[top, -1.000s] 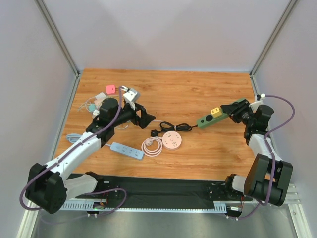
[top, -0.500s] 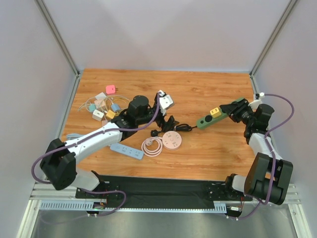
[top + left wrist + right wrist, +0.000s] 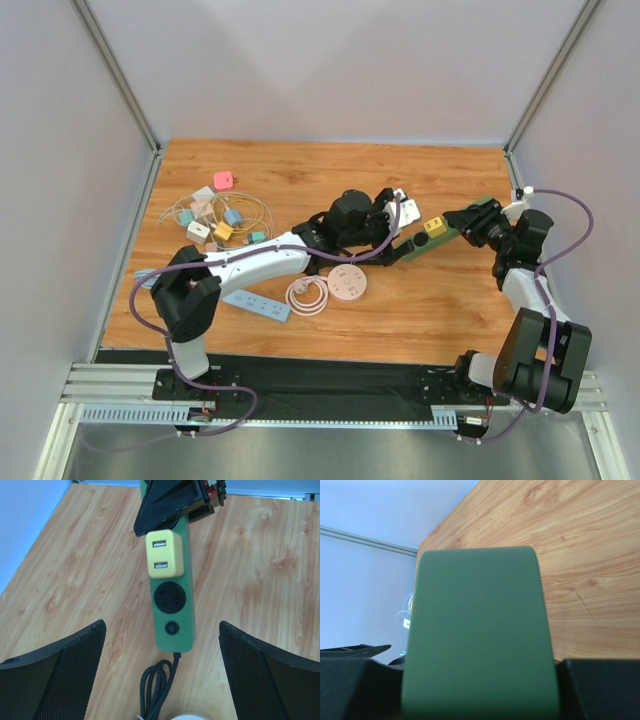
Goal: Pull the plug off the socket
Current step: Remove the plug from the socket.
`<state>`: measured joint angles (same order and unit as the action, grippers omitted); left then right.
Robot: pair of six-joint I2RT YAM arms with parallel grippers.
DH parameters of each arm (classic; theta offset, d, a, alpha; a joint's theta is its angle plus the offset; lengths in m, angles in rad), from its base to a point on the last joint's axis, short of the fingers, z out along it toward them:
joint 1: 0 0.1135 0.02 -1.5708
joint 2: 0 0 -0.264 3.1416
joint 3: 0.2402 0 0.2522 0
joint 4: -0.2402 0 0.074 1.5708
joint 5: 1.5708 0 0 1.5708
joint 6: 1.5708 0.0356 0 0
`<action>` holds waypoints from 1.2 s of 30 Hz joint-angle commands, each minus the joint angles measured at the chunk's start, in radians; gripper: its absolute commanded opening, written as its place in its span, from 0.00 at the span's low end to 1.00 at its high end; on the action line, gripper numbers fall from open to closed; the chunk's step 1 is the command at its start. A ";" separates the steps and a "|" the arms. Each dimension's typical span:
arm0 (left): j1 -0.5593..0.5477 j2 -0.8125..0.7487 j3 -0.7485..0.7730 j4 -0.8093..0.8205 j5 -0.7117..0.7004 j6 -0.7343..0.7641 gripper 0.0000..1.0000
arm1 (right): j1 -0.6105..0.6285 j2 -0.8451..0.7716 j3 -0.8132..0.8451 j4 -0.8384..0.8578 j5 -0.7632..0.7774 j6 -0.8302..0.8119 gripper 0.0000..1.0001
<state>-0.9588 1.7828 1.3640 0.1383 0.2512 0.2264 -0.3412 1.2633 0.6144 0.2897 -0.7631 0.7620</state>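
The socket is a green power strip (image 3: 420, 241) held up right of centre above the wooden table. A yellow plug (image 3: 434, 226) with two USB ports (image 3: 164, 555) sits in it, next to a round black outlet and a button. My left gripper (image 3: 400, 232) hovers open over the strip's cable end, with its black fingers (image 3: 65, 670) wide on either side and touching nothing. My right gripper (image 3: 478, 222) is shut on the strip's far end, and the green body (image 3: 477, 635) fills the space between its jaws.
The strip's black cable (image 3: 157, 685) loops toward a round pink power hub (image 3: 349, 285) and a coiled pink cord (image 3: 308, 295). A blue strip (image 3: 256, 304) lies near the front left. Small adapters with thin cables (image 3: 220, 215) are clustered at the back left.
My left arm has swung from the left side of the table across to the green strip, staying open. The right arm and the strip have not moved.
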 commanded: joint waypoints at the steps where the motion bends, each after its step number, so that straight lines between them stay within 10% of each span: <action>1: -0.020 0.056 0.107 0.014 -0.003 0.045 1.00 | 0.007 -0.025 0.039 0.058 -0.050 0.030 0.00; 20: -0.038 0.332 0.480 -0.100 0.117 0.044 0.88 | 0.008 -0.022 0.042 0.060 -0.054 0.043 0.00; 33: -0.038 0.402 0.547 -0.207 0.132 0.068 0.44 | 0.008 -0.022 0.044 0.058 -0.058 0.045 0.00; 36: -0.038 0.397 0.549 -0.207 0.129 0.068 0.11 | 0.008 -0.022 0.042 0.058 -0.056 0.042 0.00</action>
<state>-0.9874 2.1746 1.8744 -0.0441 0.3630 0.2428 -0.3389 1.2633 0.6147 0.3035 -0.7757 0.7692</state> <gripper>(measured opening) 0.431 0.361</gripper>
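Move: The left hand, empty and wide open, has the yellow plug about 9 cm to its right, 2 cm ahead and 3 cm lower. The strip's empty black socket sits closer, roughly 6 cm to the right, level fore-and-aft and some 4 cm below. The nearest right finger is about 12 cm to the right and 5 cm ahead of the left hand. From the right hand, which already holds the green strip up, the plug lies about 7 cm left and 4 cm back. The left fingers come to pinch the yellow plug from both sides. The hand gets there by sliding about 9 cm to the right along the green strip, edging a little forward and turning slightly clockwise, then dips some 2 cm as the fingers close. The right hand stays in place and keeps its hold on the strip. ##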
